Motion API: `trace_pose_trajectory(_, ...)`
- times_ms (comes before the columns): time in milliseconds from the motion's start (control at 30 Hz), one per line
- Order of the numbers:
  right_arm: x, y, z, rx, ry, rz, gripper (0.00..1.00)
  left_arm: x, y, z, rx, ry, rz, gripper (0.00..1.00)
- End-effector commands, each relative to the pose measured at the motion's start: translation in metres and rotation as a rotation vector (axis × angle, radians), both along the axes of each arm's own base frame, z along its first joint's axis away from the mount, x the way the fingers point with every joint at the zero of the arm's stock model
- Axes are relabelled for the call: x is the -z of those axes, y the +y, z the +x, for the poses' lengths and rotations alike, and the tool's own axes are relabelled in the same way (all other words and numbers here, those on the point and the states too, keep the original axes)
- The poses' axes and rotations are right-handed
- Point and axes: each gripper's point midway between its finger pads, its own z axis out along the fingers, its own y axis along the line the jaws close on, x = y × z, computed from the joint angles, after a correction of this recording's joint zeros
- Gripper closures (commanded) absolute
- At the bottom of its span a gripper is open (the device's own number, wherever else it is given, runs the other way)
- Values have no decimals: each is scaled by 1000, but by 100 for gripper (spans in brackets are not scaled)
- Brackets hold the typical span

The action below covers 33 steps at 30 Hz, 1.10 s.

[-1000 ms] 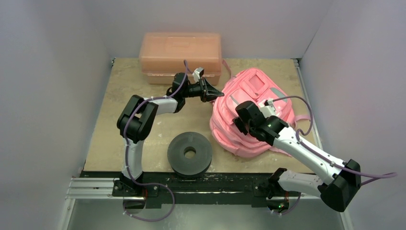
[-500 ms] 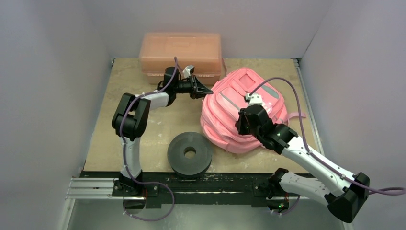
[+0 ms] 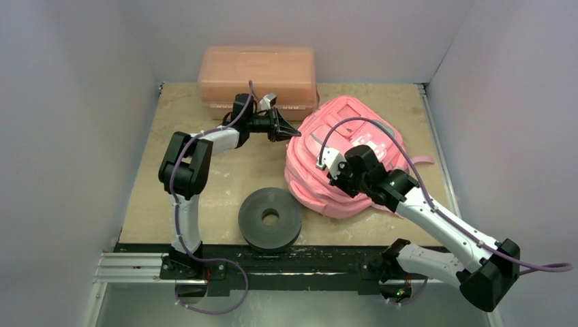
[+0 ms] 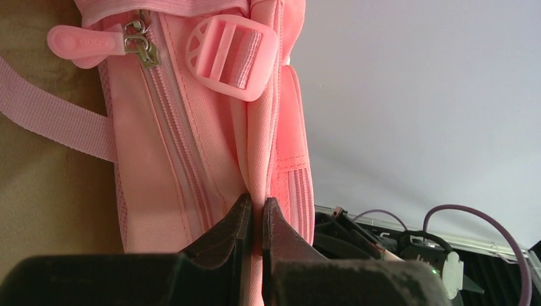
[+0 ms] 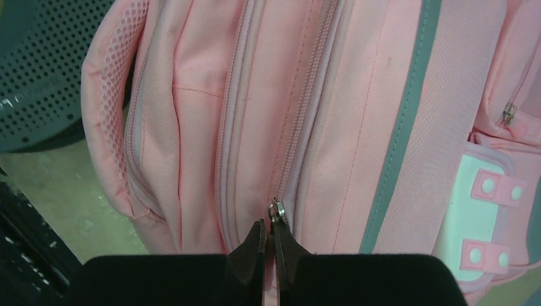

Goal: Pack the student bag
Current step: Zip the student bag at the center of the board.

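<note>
The student bag (image 3: 354, 136), a bright-pink backpack with grey trim, lies on the right half of the table. My left gripper (image 3: 292, 131) meets it at its left edge. In the left wrist view the left gripper (image 4: 255, 205) is shut on a fold of the bag's fabric (image 4: 261, 146), below a pink buckle (image 4: 233, 57) and a zip with a pink pull tab (image 4: 83, 41). My right gripper (image 5: 268, 231) is shut on the pull of a metal zip slider (image 5: 276, 210) on the bag's front (image 5: 357, 127). From above, the right gripper (image 3: 339, 178) sits over the bag's near left part.
A rigid salmon-pink plastic box (image 3: 257, 73) stands at the back, just behind the left arm. A black round disc with a centre hole (image 3: 270, 218) lies near the front edge, left of the bag. Grey walls close in both sides.
The bag has shifted left and turned, carried by the left gripper. The right gripper has shut on the zip pull and moved nearer along the bag.
</note>
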Motion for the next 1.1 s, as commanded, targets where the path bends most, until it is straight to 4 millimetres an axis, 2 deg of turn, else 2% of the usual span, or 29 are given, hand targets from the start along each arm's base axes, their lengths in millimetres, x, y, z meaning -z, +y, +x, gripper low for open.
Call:
trace_pose_trajectory(0, 43, -65, -27, -241, 114, -370, 100, -22, 23, 31, -62, -115, -1, 100)
trace_pose_trajectory(167, 59, -88, -36, -232, 107, -416, 100, -16, 31, 36, -73, -101, 3, 100)
trace_pose_trajectory(200, 57, -83, -40, -263, 108, -392, 100, -15, 33, 37, -76, -99, 3, 100)
trace_pose_trajectory(300, 43, -49, -55, -434, 75, -223, 100, -17, 36, 41, -83, -103, 0, 100)
trace_pose_trajectory(333, 41, -49, -51, -408, 48, -216, 100, -17, 36, 41, -83, -103, -1, 100)
trace_pose_trajectory(367, 43, -56, -43, -350, 22, -243, 100, -18, 36, 41, -85, -106, -2, 100)
trace_pose_trajectory(467, 61, -104, -20, -104, -8, -447, 100, -20, 36, 39, -81, -114, -2, 100)
trace_pose_trajectory(500, 61, -118, -14, -37, -14, -503, 100, -20, 37, 38, -79, -112, 2, 100)
trace_pose_trajectory(700, 57, -139, 2, 125, 28, -521, 100, -15, 38, 34, -71, -107, 20, 100)
trace_pose_trajectory(800, 40, -157, 26, 363, -85, -519, 100, -14, 38, 34, -69, -106, 23, 100)
trace_pose_trajectory(833, 35, -156, 32, 395, -100, -505, 100, -14, 38, 33, -68, -106, 23, 100)
trace_pose_trajectory(933, 26, -136, 46, 400, -101, -388, 100, -14, 38, 33, -68, -105, 25, 100)
trace_pose_trajectory(1000, 25, -128, 52, 427, -82, -339, 100, -15, 39, 31, -67, -105, 24, 100)
trace_pose_trajectory(1033, 26, -120, 52, 406, -53, -310, 93, -16, 38, 31, -66, -107, 24, 100)
trace_pose_trajectory(1067, 26, -113, 49, 384, -30, -276, 74, -17, 39, 29, -66, -109, 25, 100)
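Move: The zip's right-hand end, at the near right corner of the bag, lies some 11 cm to the right of the right hand, 4 cm ahead and about 5 cm lower; the clear card pocket is about 13 cm ahead and 8 cm right, near hand height. The grey disc stands 20 cm left, 6 cm back and 11 cm below. From the left hand, that zip end is about 23 cm right, 11 cm back and 5 cm lower. The zip pull, still pinched in the right fingers, is drawn some 10 cm to the right along the bag towards its near right corner, first dipping about 5 cm with a short check, then bending forward. The wrist rolls left side down about 20 degrees and swings counter-clockwise, then clockwise. The left hand keeps its grip on the bag's edge, sinking about 2 cm. ##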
